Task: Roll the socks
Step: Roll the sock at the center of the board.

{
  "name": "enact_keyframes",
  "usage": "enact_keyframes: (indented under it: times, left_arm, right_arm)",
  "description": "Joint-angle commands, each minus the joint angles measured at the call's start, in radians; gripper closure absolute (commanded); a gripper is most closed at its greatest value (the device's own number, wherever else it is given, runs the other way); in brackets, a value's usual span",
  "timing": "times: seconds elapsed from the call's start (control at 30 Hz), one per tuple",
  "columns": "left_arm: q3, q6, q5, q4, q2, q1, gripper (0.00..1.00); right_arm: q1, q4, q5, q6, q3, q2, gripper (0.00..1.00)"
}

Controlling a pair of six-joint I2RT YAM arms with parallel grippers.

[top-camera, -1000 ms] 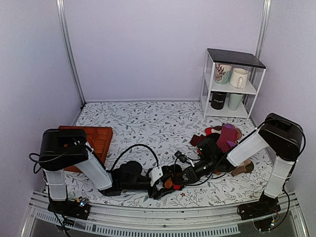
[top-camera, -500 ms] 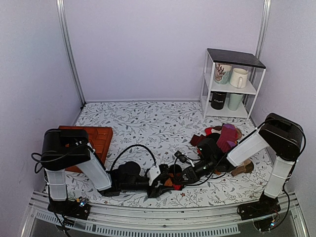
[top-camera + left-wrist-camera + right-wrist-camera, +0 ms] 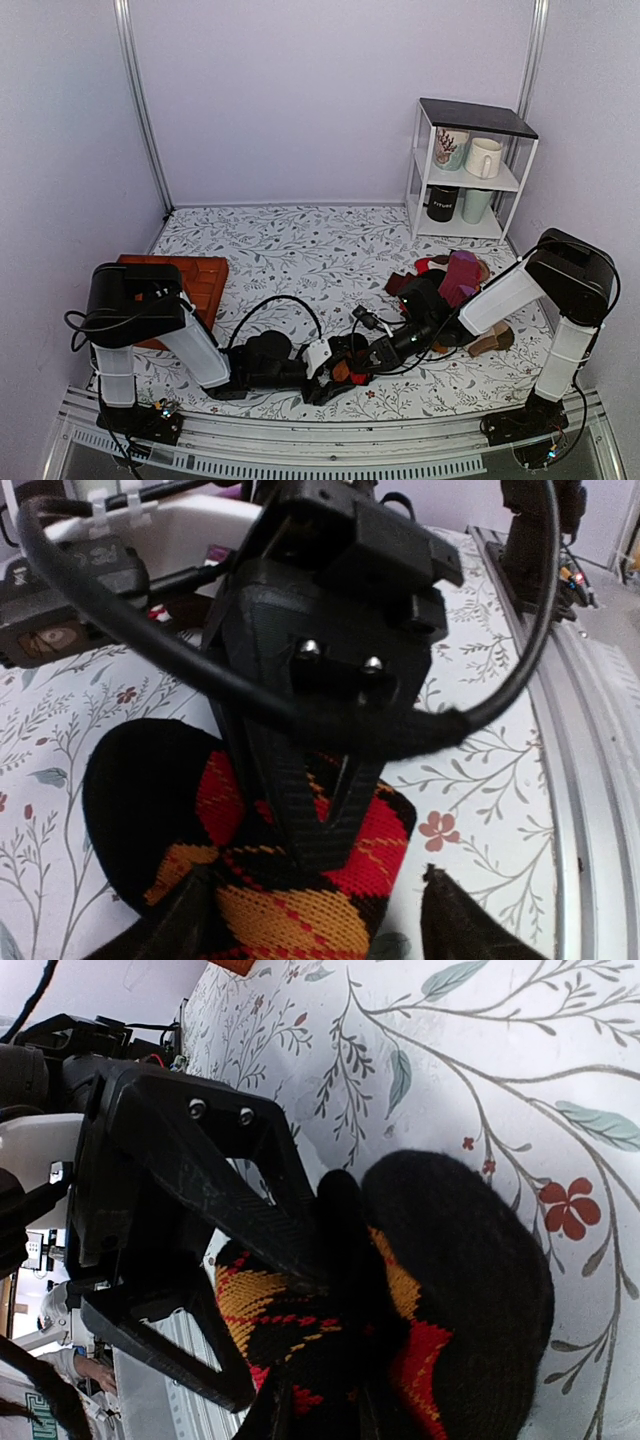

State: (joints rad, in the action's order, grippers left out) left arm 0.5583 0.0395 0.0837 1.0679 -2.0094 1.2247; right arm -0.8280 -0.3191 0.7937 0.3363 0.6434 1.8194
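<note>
The socks (image 3: 345, 368) are a rolled black bundle with red and orange diamonds, lying near the table's front edge. Both grippers meet on it. In the left wrist view my left gripper (image 3: 315, 875) stands open astride the bundle (image 3: 290, 905). Its left finger touches the knit and its right finger (image 3: 460, 925) is clear of it. My right gripper (image 3: 322, 825) comes in from the far side and is shut on the top of the roll. In the right wrist view its fingers (image 3: 275, 1410) pinch a black fold of the socks (image 3: 470, 1290), and the left gripper (image 3: 280, 1335) frames the bundle.
A heap of other socks (image 3: 452, 278), maroon and purple, lies right of centre, with a tan one (image 3: 492, 340) beside the right arm. A white shelf with mugs (image 3: 470, 170) stands at back right. An orange-brown box (image 3: 195, 280) sits at left. A metal rail (image 3: 320, 445) borders the front.
My left gripper has narrowed slightly and is still closing around the bundle. Its wrist has edged slightly down. The right gripper keeps its hold and has not moved.
</note>
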Motion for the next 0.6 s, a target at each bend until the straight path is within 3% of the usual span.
enact_keyframes:
  times: [0.0,0.27,0.57]
  left_arm:
    - [0.015,0.012,0.054,-0.348,-0.091,0.041,0.41]
    - [0.038,0.003,0.095,-0.396,-0.126,0.043,1.0]
    - [0.015,0.072,0.14,-0.427,-0.112,0.043,1.0]
  right_arm:
    - [-0.014,0.219,-0.143,-0.019,-0.044,0.062,0.94]
    - [-0.014,0.232,-0.131,-0.023,-0.035,0.072,0.94]
    - [-0.011,0.26,-0.112,-0.047,0.026,0.086,0.88]
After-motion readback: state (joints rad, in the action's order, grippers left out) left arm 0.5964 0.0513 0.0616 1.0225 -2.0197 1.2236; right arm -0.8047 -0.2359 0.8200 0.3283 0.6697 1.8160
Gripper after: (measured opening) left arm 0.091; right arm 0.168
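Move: The argyle sock is a half-rolled bundle at the board's front centre. Its middle lies about 3 cm to the right of the open left hand and 2 cm ahead, roughly at finger height, with the orange patch between the fingers. From the right hand, already pinching it, the middle lies some 3 cm left and 1 cm ahead. Counted from the left hand, the sock pile is about 26 cm right and 20 cm ahead, the brown tray some 34 cm left and 20 cm ahead. The sock's orange-patterned side gets pinched by the left hand: its fingers go from well open to nearly shut on the fabric after the hand edges under 1 cm forward and slightly right into the bundle. The right hand keeps its own pinch on the sock, easing only some half a centimetre to the right and tilting barely. ##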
